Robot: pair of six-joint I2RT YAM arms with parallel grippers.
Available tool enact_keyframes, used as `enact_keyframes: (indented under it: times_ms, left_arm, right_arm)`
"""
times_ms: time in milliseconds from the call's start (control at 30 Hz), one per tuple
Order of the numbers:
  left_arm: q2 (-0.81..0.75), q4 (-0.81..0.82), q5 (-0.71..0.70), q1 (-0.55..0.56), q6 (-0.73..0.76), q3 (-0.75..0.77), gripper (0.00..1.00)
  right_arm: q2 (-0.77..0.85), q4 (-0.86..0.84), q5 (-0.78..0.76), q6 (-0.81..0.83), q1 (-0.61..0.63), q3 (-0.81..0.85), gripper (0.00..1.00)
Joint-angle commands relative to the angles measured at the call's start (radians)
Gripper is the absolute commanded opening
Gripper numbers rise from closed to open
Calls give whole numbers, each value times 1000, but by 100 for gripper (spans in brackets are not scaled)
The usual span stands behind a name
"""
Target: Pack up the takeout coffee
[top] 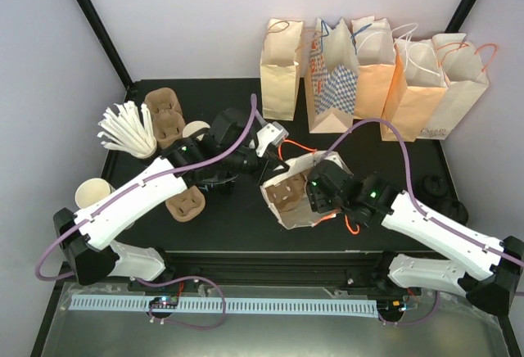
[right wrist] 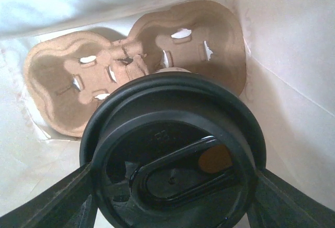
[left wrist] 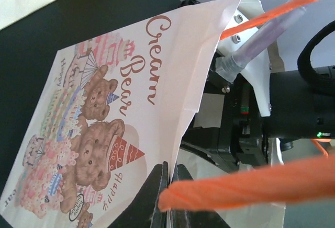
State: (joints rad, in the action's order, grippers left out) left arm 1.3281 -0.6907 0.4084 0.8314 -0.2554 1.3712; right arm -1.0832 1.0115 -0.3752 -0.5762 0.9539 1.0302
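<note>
The takeout coffee [right wrist: 172, 155] shows from above as a round black lid, its cup body hidden beneath. My right gripper [right wrist: 172, 189] is shut on it, one finger [right wrist: 47, 202] on each side of the lid, inside the white printed paper bag [top: 282, 210]. Below the cup, a brown pulp carrier [right wrist: 68, 81] lies on the bag's floor. My left gripper [left wrist: 168, 181] is shut on the bag's top edge next to an orange handle [left wrist: 251, 181]. The bag's bear-printed side [left wrist: 115, 113] fills the left wrist view. In the top view the right gripper [top: 318, 193] reaches into the bag's mouth.
A row of paper bags [top: 377, 70] stands at the back. Back left are a cup of white stirrers [top: 127, 132], stacked pulp carriers [top: 164, 115] and a cream cup [top: 195, 130]. Another cream cup [top: 92, 192] and a carrier [top: 184, 204] sit near the left arm.
</note>
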Motion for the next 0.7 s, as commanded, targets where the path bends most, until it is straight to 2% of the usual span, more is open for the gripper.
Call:
enact_keyframes:
  times_ms: [0,100,167,200,300,367,533,667]
  left_arm:
    - [-5,52,32,8,-65,-7,5]
    - [8,60,51,8,-83,-12,7]
    - [16,68,73,6,-101,-14,14]
    - [22,72,93,5,-113,-12,22]
    - [25,90,147,-15,-160,8,56]
    - [16,108,170,-46,-203,26,69]
    - [-40,251,232,-191,-314,5,83]
    - [-56,371,296,-326,-427,-54,85]
  right_arm:
    - [40,-81,-95,-97,-3,-54,56]
    - [42,-113,-101,-102,-16,-88,56]
    - [59,-175,-67,-66,-17,-111,56]
    - [67,-196,-58,-63,-18,-120,56]
    - [59,-214,-55,-56,-19,-133,56]
    - [45,-205,-54,-55,-20,-140,56]
    - [58,-198,-37,-53,-21,-181,56]
    - [80,-193,-24,-48,-20,-215,55]
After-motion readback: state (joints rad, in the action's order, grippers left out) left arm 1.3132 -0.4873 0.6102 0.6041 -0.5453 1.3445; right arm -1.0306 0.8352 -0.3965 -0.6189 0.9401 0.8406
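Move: The right hand holds the black-lidded cup inside the bag's mouth; the drink carrier on the bag's floor lies about 9 cm ahead of this hand, 4 cm to its left and 14 cm below. The left fingers are still shut on the bag's rim. From the left hand that carrier is some 8 cm ahead, 6 cm right and 25 cm down, while the lying black cup is roughly 11 cm ahead, 13 cm left and 27 cm below. Downward by about 3.5 cm goes the right hand, keeping its grip on the cup's black lid and lowering the cup towards the carrier's right-hand well. The left hand sinks a little, opens wide to let go of the bag's rim, then pulls away forward, up and left, speeding up, with its wrist turning some 20 degrees. ##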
